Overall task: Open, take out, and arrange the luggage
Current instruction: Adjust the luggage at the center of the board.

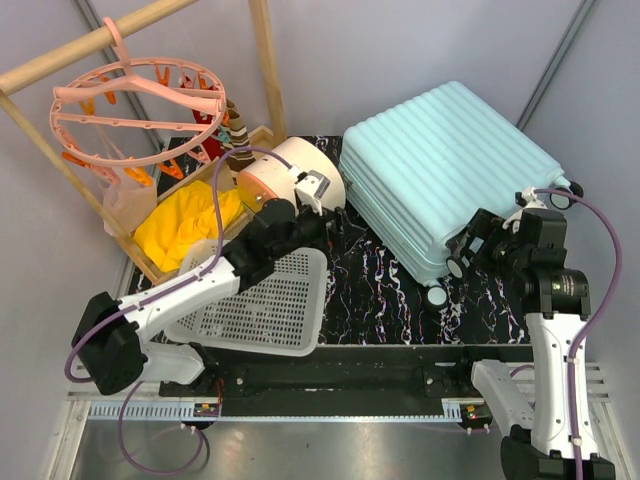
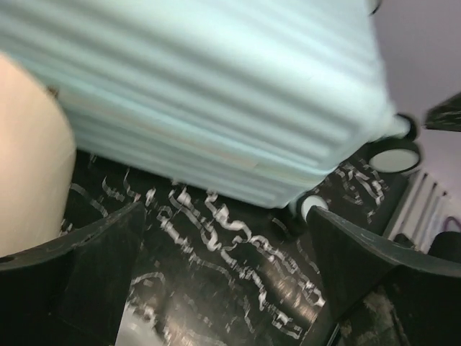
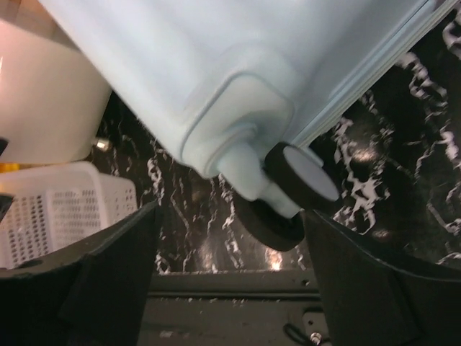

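Observation:
The luggage is a pale mint-blue ribbed hard-shell suitcase. It lies shut on the black marbled mat at the back right. My left gripper reaches over the white basket and stops just short of the suitcase's left side. In the left wrist view the left gripper is open over bare mat, with the ribbed shell ahead. My right gripper is at the suitcase's near right edge. In the right wrist view the right gripper is open, with a black-and-white wheel just above and between its fingers, untouched.
A white perforated basket lies under the left arm. A cream-and-orange rounded box stands left of the suitcase. A wooden crate with a yellow cloth and a pink clip hanger on a wooden frame fill the back left.

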Available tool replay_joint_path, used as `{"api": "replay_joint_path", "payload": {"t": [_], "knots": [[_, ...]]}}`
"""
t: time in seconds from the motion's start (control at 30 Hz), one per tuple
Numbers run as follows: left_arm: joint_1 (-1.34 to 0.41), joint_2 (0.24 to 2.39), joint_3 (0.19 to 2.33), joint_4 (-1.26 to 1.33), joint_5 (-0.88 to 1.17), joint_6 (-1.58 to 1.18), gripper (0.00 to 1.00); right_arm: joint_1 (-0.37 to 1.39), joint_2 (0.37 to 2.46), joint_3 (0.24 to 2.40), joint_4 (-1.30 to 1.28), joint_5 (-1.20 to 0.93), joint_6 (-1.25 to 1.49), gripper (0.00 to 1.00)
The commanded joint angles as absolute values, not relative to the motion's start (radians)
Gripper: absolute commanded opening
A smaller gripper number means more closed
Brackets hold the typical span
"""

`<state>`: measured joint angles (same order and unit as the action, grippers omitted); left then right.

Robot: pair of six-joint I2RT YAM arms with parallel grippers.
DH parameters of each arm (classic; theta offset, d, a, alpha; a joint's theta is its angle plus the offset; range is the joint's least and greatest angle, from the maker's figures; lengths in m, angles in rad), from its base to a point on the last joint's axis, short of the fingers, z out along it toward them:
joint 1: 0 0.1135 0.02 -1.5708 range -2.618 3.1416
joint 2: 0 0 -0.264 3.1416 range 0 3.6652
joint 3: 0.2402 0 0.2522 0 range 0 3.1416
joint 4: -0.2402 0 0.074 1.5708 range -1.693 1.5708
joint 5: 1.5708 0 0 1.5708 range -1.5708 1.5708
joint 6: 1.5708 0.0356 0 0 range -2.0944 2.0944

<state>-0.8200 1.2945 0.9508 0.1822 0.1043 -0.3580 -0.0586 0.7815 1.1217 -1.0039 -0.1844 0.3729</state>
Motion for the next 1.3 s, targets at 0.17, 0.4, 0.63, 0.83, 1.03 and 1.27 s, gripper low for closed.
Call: {"api": "replay_joint_path", "payload": {"t": [0.17, 0.4, 0.63, 0.83, 1.03, 1.27], "knots": [[-0.747, 1.210, 0.894, 0.201, 0.150, -0.405, 0.99, -0.052, 0.756, 1.158, -1.215, -0.110, 0.350, 0.68], [-0.724, 1.210, 0.887, 0.209, 0.172, -0.416, 0.99, -0.052, 0.759, 1.066, -1.141, -0.115, 0.345, 0.67], [-0.715, 1.204, 0.881, 0.204, 0.173, -0.414, 0.99, -0.052, 0.776, 1.000, -0.984, -0.172, 0.331, 0.69], [-0.712, 1.193, 0.882, 0.201, 0.179, -0.410, 0.99, -0.052, 0.815, 0.962, -0.871, -0.170, 0.345, 0.72], [-0.703, 1.186, 0.876, 0.195, 0.179, -0.407, 0.99, -0.051, 0.804, 0.936, -0.810, -0.013, 0.390, 0.63], [-0.696, 1.160, 0.865, 0.184, 0.181, -0.400, 0.99, -0.052, 0.755, 0.963, -0.752, 0.141, 0.405, 0.35]]}}
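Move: The upper caster on the luggage's near corner lies about 7 cm below my right hand, 1 cm ahead and 2 cm to its right. The lower caster is nearly beneath it, some 22 cm down from the hand, 1 cm back and 1 cm right; the far-corner caster is about 20 cm ahead and 33 cm right, 7 cm down. From my left hand, that upper caster lies roughly 31 cm right, 7 cm back and 7 cm below. My right hand draws back about 4 cm, fingers tipping some 10 degrees farther down and closing partway, then sinks roughly 7 cm in all and comes forward again to the luggage's near upper caster, fingertips straddling the wheel and taking hold of its sides. My left hand, wide open, drifts 4 cm left, away from the luggage. ##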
